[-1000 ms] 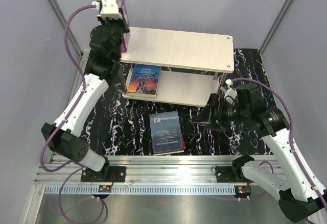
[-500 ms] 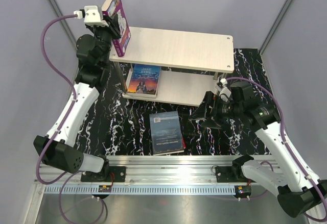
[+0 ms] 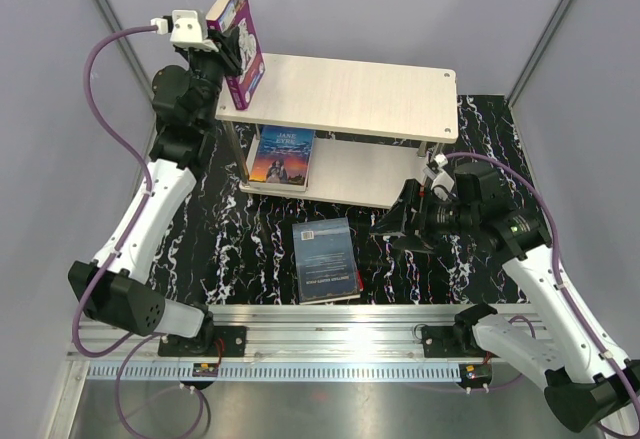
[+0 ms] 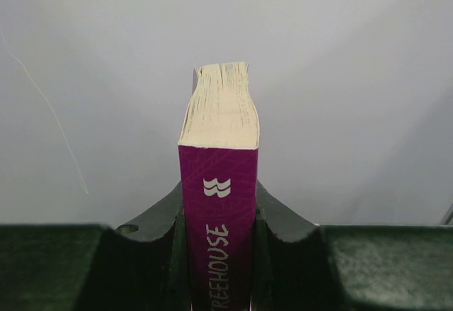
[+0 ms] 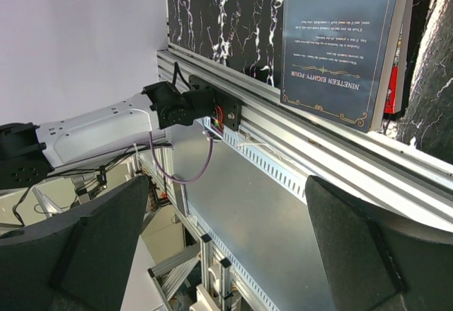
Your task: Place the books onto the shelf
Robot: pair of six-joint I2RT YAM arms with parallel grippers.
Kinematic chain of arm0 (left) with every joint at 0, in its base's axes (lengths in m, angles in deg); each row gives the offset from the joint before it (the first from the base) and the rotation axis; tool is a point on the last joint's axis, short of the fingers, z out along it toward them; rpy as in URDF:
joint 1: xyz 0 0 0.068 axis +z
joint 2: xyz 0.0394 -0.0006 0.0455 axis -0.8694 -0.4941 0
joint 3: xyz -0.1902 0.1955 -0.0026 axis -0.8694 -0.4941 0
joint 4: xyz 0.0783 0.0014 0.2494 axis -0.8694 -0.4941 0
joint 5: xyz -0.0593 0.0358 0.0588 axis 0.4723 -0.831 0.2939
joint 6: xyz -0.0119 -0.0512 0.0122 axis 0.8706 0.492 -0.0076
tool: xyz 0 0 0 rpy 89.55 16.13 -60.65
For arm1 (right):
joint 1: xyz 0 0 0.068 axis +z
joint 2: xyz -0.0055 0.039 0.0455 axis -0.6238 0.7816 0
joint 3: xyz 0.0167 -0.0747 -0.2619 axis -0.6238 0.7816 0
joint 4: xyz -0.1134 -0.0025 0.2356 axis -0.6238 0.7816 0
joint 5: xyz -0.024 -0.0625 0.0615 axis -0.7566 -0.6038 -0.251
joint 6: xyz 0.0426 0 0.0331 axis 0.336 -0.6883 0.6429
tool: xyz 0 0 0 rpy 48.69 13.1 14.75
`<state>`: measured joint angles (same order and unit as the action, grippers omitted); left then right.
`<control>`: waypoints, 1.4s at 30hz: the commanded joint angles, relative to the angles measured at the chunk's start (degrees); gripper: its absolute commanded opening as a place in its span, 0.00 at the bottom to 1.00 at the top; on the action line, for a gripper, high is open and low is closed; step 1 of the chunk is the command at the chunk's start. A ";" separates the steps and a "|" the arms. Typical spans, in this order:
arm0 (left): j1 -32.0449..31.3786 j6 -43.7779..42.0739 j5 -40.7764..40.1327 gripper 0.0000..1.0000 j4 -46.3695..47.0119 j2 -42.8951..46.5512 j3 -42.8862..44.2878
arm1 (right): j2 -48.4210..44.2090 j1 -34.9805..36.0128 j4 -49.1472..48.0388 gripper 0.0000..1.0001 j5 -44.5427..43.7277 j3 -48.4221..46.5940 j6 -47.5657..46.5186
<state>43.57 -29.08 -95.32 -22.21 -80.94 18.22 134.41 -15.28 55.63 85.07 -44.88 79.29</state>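
My left gripper (image 3: 226, 41) is shut on a purple book (image 3: 243, 44), held upright by its spine above the left end of the shelf's top board (image 3: 345, 94). In the left wrist view the purple spine (image 4: 218, 205) sits clamped between both fingers (image 4: 159, 233). A blue-orange "Jane Eyre" book (image 3: 281, 156) lies on the shelf's lower board (image 3: 365, 177). A dark teal book (image 3: 327, 257) lies flat on the mat, with a red edge (image 5: 393, 88) showing under it. My right gripper (image 3: 397, 227) hangs open just right of it, empty; the teal book (image 5: 340, 35) shows in the right wrist view.
A black marbled mat (image 3: 230, 244) covers the table under the shelf. An aluminium rail (image 3: 330, 321) runs along the near edge between the arm bases. Grey walls close in the left, back and right sides.
The left arm still holds the purple book over the shelf's left end. The right gripper has shifted slightly left toward the teal book, still open.
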 commanded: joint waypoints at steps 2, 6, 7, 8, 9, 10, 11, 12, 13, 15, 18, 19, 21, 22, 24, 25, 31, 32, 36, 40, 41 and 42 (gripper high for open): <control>-0.75 -0.88 -1.41 0.07 5.83 3.47 1.32 | -0.55 0.16 -2.48 1.00 0.58 0.64 0.74; -0.67 -2.91 -1.16 0.00 5.66 2.25 3.51 | -0.20 0.16 -3.44 1.00 1.19 1.43 1.09; -0.67 -2.91 -1.25 0.00 6.36 1.90 4.04 | -0.11 0.07 -3.79 1.00 1.46 1.61 1.18; -0.67 -2.82 -0.99 0.00 6.97 1.63 4.13 | -0.11 0.16 -4.15 1.00 1.72 1.70 1.18; -0.76 -3.00 -1.25 0.00 7.50 1.37 4.39 | 0.06 0.16 -4.41 1.00 1.90 2.04 1.27; -0.76 -2.65 -1.42 0.00 8.20 1.10 4.92 | 0.15 0.16 -4.67 1.00 2.07 2.31 1.53; -0.76 -2.82 -1.69 0.00 8.47 0.58 5.62 | 0.33 0.16 -4.76 1.00 2.33 2.31 1.53; -0.76 -3.00 -2.21 0.00 9.00 0.40 5.71 | 0.42 0.16 -5.11 1.00 2.42 2.57 1.53; -0.67 -2.74 -2.48 0.00 9.78 0.22 5.80 | 0.50 0.16 -5.20 1.00 2.51 2.75 1.62; -0.76 -2.65 -2.83 0.00 10.93 -0.22 5.72 | 0.24 0.16 -5.73 1.00 2.69 3.19 1.89; -0.76 -2.56 -2.66 0.00 11.99 -0.74 5.45 | 0.24 0.16 -5.82 1.00 2.60 3.45 2.06; -0.76 -2.39 -2.57 0.00 12.42 -0.74 5.10 | 0.15 0.16 -5.99 1.00 2.51 3.45 2.06; -0.76 -2.12 -2.13 0.00 12.69 -0.66 3.36 | 0.41 0.16 -5.82 1.00 2.60 3.37 2.06; -0.76 -1.95 -1.96 0.00 13.04 -0.57 2.73 | 0.50 0.16 -5.91 1.00 2.69 3.37 1.98; -0.76 -1.51 -1.51 0.04 12.78 -0.13 1.50 | 0.68 0.16 -5.82 1.00 2.60 3.37 1.97; -0.76 -1.07 -1.51 0.06 13.13 0.39 0.02 | 0.68 0.16 -5.82 1.00 2.60 3.37 1.97; -0.76 -0.45 -0.55 0.27 12.61 1.89 -3.16 | 1.03 0.16 -6.35 1.00 2.51 3.54 1.97; -0.76 -0.54 -0.37 0.30 12.43 2.15 -3.60 | 1.03 0.16 -6.52 1.00 2.60 3.63 1.97; -0.76 -1.24 -0.20 0.51 12.34 2.95 -4.31 | 1.47 0.16 -7.14 1.00 2.95 4.07 2.15; -0.76 -2.47 0.77 0.68 10.68 2.77 -3.43 | 1.47 0.16 -7.58 1.00 3.13 4.33 2.32; -0.76 -2.56 0.77 0.73 10.06 2.60 -2.90 | 1.47 0.16 -7.66 1.00 3.13 4.33 2.41; -0.76 -2.47 0.77 0.78 9.71 2.33 -2.38 | 1.30 0.16 -7.84 1.00 3.04 4.59 2.59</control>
<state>42.94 -30.63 -95.72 -14.30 -79.83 13.84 136.03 -15.28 50.27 87.01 -40.51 81.26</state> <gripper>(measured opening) 0.737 0.994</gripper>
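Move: The left hand still pinches the purple book, standing upright at the left end of the shelf's top board, its middle about 2 cm ahead, 1 cm right and level. Jane Eyre lies in the shelf about 10 cm to this hand's right, level fore and aft, 32 cm down. For the right hand, the purple book is roughly 31 cm ahead, 30 left and 25 up. Left hand lifts about 2 cm, lowers back onto the shelf top, then opens wide, releasing the upright purple book. ##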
